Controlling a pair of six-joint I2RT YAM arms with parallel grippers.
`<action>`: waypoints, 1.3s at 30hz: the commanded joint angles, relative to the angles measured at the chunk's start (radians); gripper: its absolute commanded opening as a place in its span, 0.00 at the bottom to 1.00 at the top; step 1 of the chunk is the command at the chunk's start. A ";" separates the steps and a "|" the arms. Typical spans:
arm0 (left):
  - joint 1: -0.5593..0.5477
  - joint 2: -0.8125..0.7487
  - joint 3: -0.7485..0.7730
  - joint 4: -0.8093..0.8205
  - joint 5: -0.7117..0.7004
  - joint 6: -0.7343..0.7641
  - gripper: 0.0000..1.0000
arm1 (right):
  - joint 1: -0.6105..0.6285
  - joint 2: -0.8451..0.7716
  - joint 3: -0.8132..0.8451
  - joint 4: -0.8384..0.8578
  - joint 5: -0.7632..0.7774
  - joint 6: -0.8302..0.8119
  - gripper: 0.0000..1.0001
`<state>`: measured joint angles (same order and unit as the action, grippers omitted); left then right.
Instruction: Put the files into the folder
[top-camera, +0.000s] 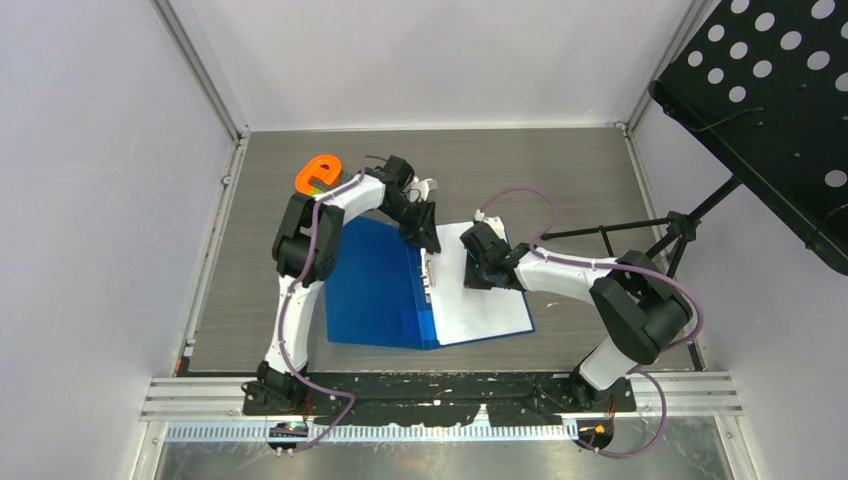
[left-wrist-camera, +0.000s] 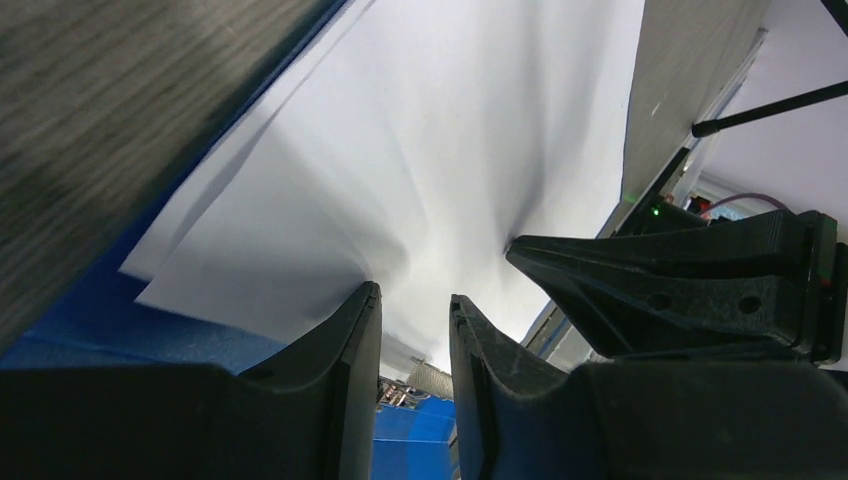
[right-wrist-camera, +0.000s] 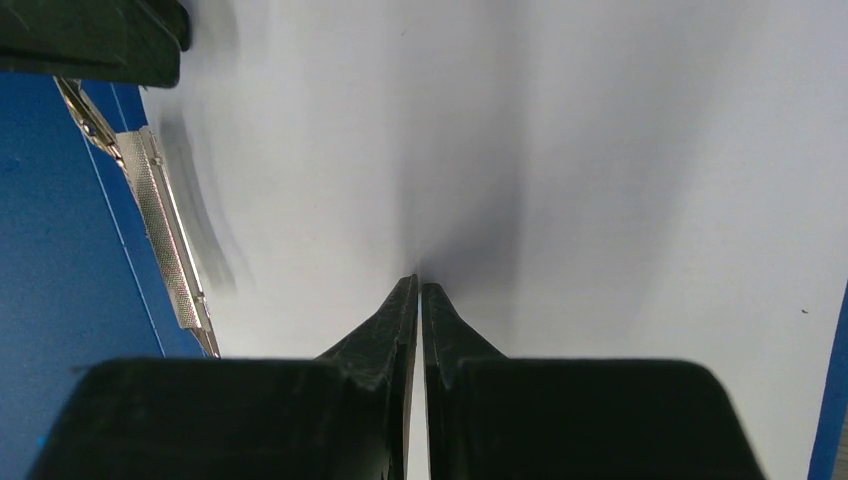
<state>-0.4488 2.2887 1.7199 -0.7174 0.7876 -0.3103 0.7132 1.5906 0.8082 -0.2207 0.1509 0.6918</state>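
Note:
The blue folder (top-camera: 370, 285) lies open on the table. The white files (top-camera: 485, 305) rest on its right half, a little askew. A metal clip (top-camera: 431, 275) runs along the spine. My left gripper (top-camera: 424, 240) is at the far end of the spine. In the left wrist view its jaws (left-wrist-camera: 412, 292) stand narrowly apart, with the clip's metal (left-wrist-camera: 428, 378) spanning the gap between them, above the files (left-wrist-camera: 430, 150). My right gripper (top-camera: 476, 268) is shut, its tips (right-wrist-camera: 419, 280) pressing down on the files (right-wrist-camera: 600, 150). The clip (right-wrist-camera: 165, 230) lies to its left.
An orange letter-shaped object (top-camera: 318, 173) lies at the back left of the table (top-camera: 560, 170). A black perforated music stand (top-camera: 770, 110) overhangs the right side, and its tripod legs (top-camera: 620, 232) reach over the table behind my right arm. Grey walls enclose three sides.

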 joint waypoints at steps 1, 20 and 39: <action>-0.002 -0.084 -0.030 -0.012 0.070 0.018 0.31 | 0.001 0.031 -0.002 0.004 0.011 0.016 0.11; -0.004 -0.226 -0.250 0.109 0.096 -0.022 0.30 | 0.002 0.052 -0.001 0.015 0.006 0.022 0.11; -0.061 -0.347 -0.349 0.084 -0.027 0.011 0.29 | 0.001 0.025 0.000 0.009 0.007 0.026 0.11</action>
<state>-0.4976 2.0094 1.3876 -0.6327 0.8005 -0.3244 0.7132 1.6058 0.8089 -0.1764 0.1509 0.7109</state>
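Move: The folder's metal clip has its middle about 6 cm back from the left hand, some 2 cm to its left and 2 cm lower. The sheets' middle lies roughly 10 cm to this hand's right and 7 cm back, and the open blue cover's middle about 13 cm to its left and 8 cm back, both some 3 cm below. For the right hand, already down on the sheets, the clip is about 8 cm left and 3 cm ahead, nearly level. The left hand draws back about 7 cm from the far end of the metal clip along the folder's spine to over the clip, rising some 3 cm with a small dip on the way and edging slightly left; its fingers stay partly open, still aimed down to the right, and the wrist barely turns. The right hand's nearly shut fingertips keep resting on the sheets beside the clip, creeping about 1 cm forward and left at the same height. ##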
